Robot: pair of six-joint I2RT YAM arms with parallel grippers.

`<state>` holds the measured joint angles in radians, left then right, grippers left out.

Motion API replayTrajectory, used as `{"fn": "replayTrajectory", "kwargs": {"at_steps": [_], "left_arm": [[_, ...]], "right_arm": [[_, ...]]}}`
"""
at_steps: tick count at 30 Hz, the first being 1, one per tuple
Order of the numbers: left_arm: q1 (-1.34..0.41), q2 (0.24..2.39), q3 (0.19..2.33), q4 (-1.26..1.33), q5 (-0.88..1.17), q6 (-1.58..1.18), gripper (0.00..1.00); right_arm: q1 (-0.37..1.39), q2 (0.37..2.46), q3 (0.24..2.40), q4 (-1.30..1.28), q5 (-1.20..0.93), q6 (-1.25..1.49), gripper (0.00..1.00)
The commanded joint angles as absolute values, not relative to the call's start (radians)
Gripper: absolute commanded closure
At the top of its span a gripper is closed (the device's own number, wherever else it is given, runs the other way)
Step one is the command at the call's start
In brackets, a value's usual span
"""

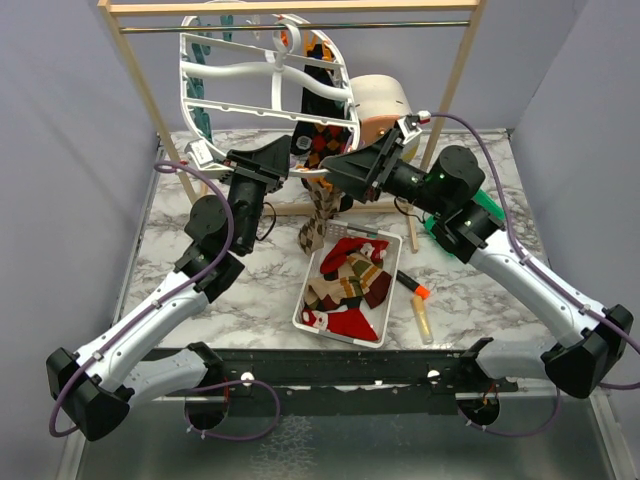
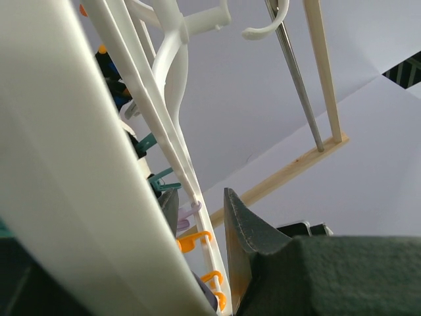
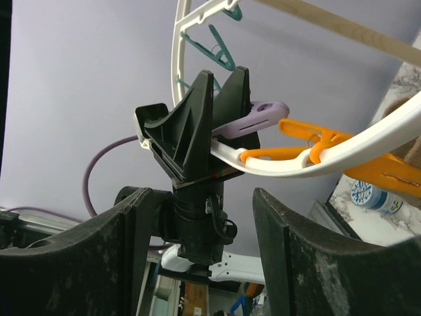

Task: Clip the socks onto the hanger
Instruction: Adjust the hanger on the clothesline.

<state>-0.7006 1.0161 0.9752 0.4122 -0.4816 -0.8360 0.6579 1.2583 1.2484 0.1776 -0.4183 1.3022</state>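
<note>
The white hanger (image 1: 262,78) hangs from the rod, tilted. My left gripper (image 1: 275,157) is shut on its lower rim (image 2: 192,197); the right wrist view shows that rim (image 3: 368,141) passing between the left fingers (image 3: 197,112) beside a purple clip (image 3: 263,110) and an orange clip (image 3: 309,148). My right gripper (image 1: 335,165) is open just right of it, below the rim, its fingers (image 3: 289,250) empty. Dark argyle socks (image 1: 322,135) are clipped on the hanger. A tan argyle sock (image 1: 318,218) dangles beneath, between the grippers. More socks (image 1: 345,280) lie in a white tray (image 1: 304,312).
A wooden rack with a metal rod (image 1: 300,28) carries the hanger, its posts at both sides. A tan roll (image 1: 385,100) stands behind the right arm. An orange-tipped marker (image 1: 415,287) and a yellow tube (image 1: 423,320) lie right of the tray.
</note>
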Motion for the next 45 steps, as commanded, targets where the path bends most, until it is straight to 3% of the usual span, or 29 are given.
{"fn": "replayTrajectory", "kwargs": {"at_steps": [1,12,21,27,32,45], "left_arm": [[-0.698,0.997,0.987,0.436,-0.484,-0.824,0.65],[-0.697,0.976,0.967,0.436,-0.478,-0.816,0.65],[-0.697,0.948,0.934,0.434,-0.479,-0.81,0.65],[-0.697,0.899,0.89,0.425,-0.485,-0.799,0.46],[-0.698,0.834,0.863,0.364,-0.491,-0.799,0.35],[-0.697,0.644,0.862,0.141,-0.615,-0.75,0.31]], "right_arm": [[0.696,1.291,1.251,0.166,-0.389,1.311,0.34],[0.721,1.339,1.213,0.253,-0.292,1.374,0.37],[0.721,1.392,1.242,0.279,-0.224,1.385,0.55],[0.72,1.384,1.223,0.289,-0.18,1.373,0.64],[0.719,1.357,1.206,0.272,-0.14,1.353,0.65],[0.66,1.291,1.171,0.205,-0.079,1.295,0.65]]}}
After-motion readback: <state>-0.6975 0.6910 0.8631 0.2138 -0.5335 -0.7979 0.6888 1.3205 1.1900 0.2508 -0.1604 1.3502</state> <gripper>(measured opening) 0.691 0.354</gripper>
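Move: The near rim of the hanger is what both hands are on or after. The part the right hand goes for lies about 3 cm ahead of it, 3 cm to its left and 4 cm below; the orange clips there sit 3 cm ahead, 2 cm left and 6 cm down, with the brown checked sock 3 cm ahead, 2 cm left and 16 cm down. From the left hand, still holding the rim, that part is some 7 cm right, 1 cm back and 2 cm lower. The right fingers pinch the rim beside the orange clips after going forward, left and down about 5 cm in all, closing as they arrive; keeping that grip, the hand then draws right and a little forward, turning some 10 degrees clockwise. The left hand first lifts the rim about 1 cm, then opens, lets go and backs away to the left, roughly 8 cm, staying open. ##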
